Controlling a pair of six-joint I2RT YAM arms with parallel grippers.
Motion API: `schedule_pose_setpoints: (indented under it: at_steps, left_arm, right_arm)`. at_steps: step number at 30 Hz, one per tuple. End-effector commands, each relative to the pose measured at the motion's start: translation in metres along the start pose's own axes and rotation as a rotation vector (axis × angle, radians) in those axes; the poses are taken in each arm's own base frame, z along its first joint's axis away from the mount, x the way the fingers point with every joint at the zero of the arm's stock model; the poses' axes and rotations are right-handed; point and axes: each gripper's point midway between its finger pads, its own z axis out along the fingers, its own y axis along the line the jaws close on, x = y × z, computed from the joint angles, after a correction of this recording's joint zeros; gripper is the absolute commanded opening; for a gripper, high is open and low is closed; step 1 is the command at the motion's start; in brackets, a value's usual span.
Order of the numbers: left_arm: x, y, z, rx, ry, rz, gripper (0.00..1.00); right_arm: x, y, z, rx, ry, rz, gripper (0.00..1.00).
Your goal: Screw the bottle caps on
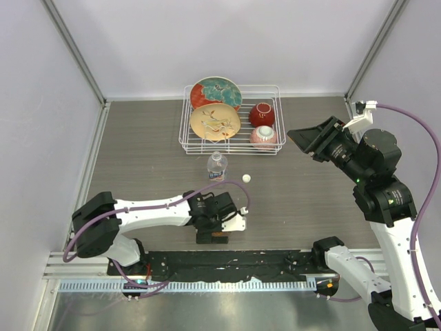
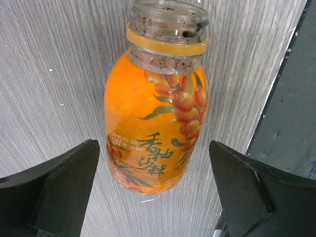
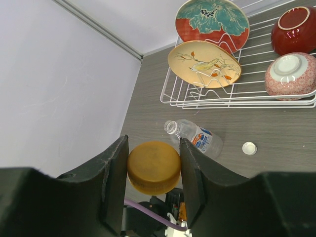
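Note:
The squat orange bottle [image 2: 155, 133] fills the left wrist view, its open neck [image 2: 170, 19] uncapped at the top. My left gripper [image 2: 153, 148] stands open, its fingers [image 2: 59, 187] wide on either side of the bottle's lower end and clear of it. From above, the left gripper [image 1: 212, 234] covers nearly all of that bottle. My right gripper [image 3: 154, 165] is raised at the right [image 1: 303, 136] and shut on the orange cap [image 3: 154, 167]. The clear bottle [image 1: 217, 165] stands uncapped mid-table, with the white cap [image 1: 246, 178] lying just to its right.
A white wire rack [image 1: 186, 138] at the back holds two plates [image 1: 216, 93] and two bowls [image 1: 262, 114]. The black mounting plate [image 1: 275, 258] runs along the near edge, close to the orange bottle. Walls enclose the table on three sides.

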Motion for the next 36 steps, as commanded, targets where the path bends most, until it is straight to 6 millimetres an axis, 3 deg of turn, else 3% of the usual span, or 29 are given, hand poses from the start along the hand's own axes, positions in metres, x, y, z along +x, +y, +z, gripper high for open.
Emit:
schedule_pose_setpoints:
  at_steps: [1,7,18,32,36]
  left_arm:
    - [-0.011,-0.001,-0.006,0.006,-0.061,0.0,0.97]
    - [-0.019,-0.004,-0.004,0.034,-0.065,-0.011,0.97]
    - [-0.011,-0.012,0.005,0.08,-0.02,0.015,0.95]
    - [-0.016,-0.011,0.021,0.092,0.002,0.028,0.78]
    - [-0.017,-0.017,0.027,0.126,0.007,0.022,0.68]
  right_arm:
    - [-0.014,0.015,-0.006,-0.049,-0.053,-0.02,0.18]
    - [-0.013,0.015,-0.007,-0.053,-0.051,-0.022,0.18]
    - [-0.013,0.017,-0.009,-0.06,-0.055,-0.028,0.18]
    - [-0.011,0.019,-0.009,-0.073,-0.046,-0.022,0.17]
    - [-0.008,0.017,-0.008,-0.073,-0.039,-0.013,0.16]
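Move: The orange bottle lies on its side under my open left hand, mouth pointing to my right; its middle is about 3 cm to the right of the fingers and 3 cm below. The clear bottle stands some 19 cm straight ahead, and the white cap lies about 18 cm ahead and 11 cm to the right. From my right hand, holding the orange cap, the orange bottle is roughly 13 cm back, 16 cm left and 39 cm below. I first ease my left hand back about 1 cm at nearly the same height, then sink some 2.5 cm so that the fingers straddle the fallen bottle's body, one ahead and one behind. While sinking I start closing them from almost fully open to about three quarters, bringing them up against its sides. My right hand keeps its grip on the orange cap. ##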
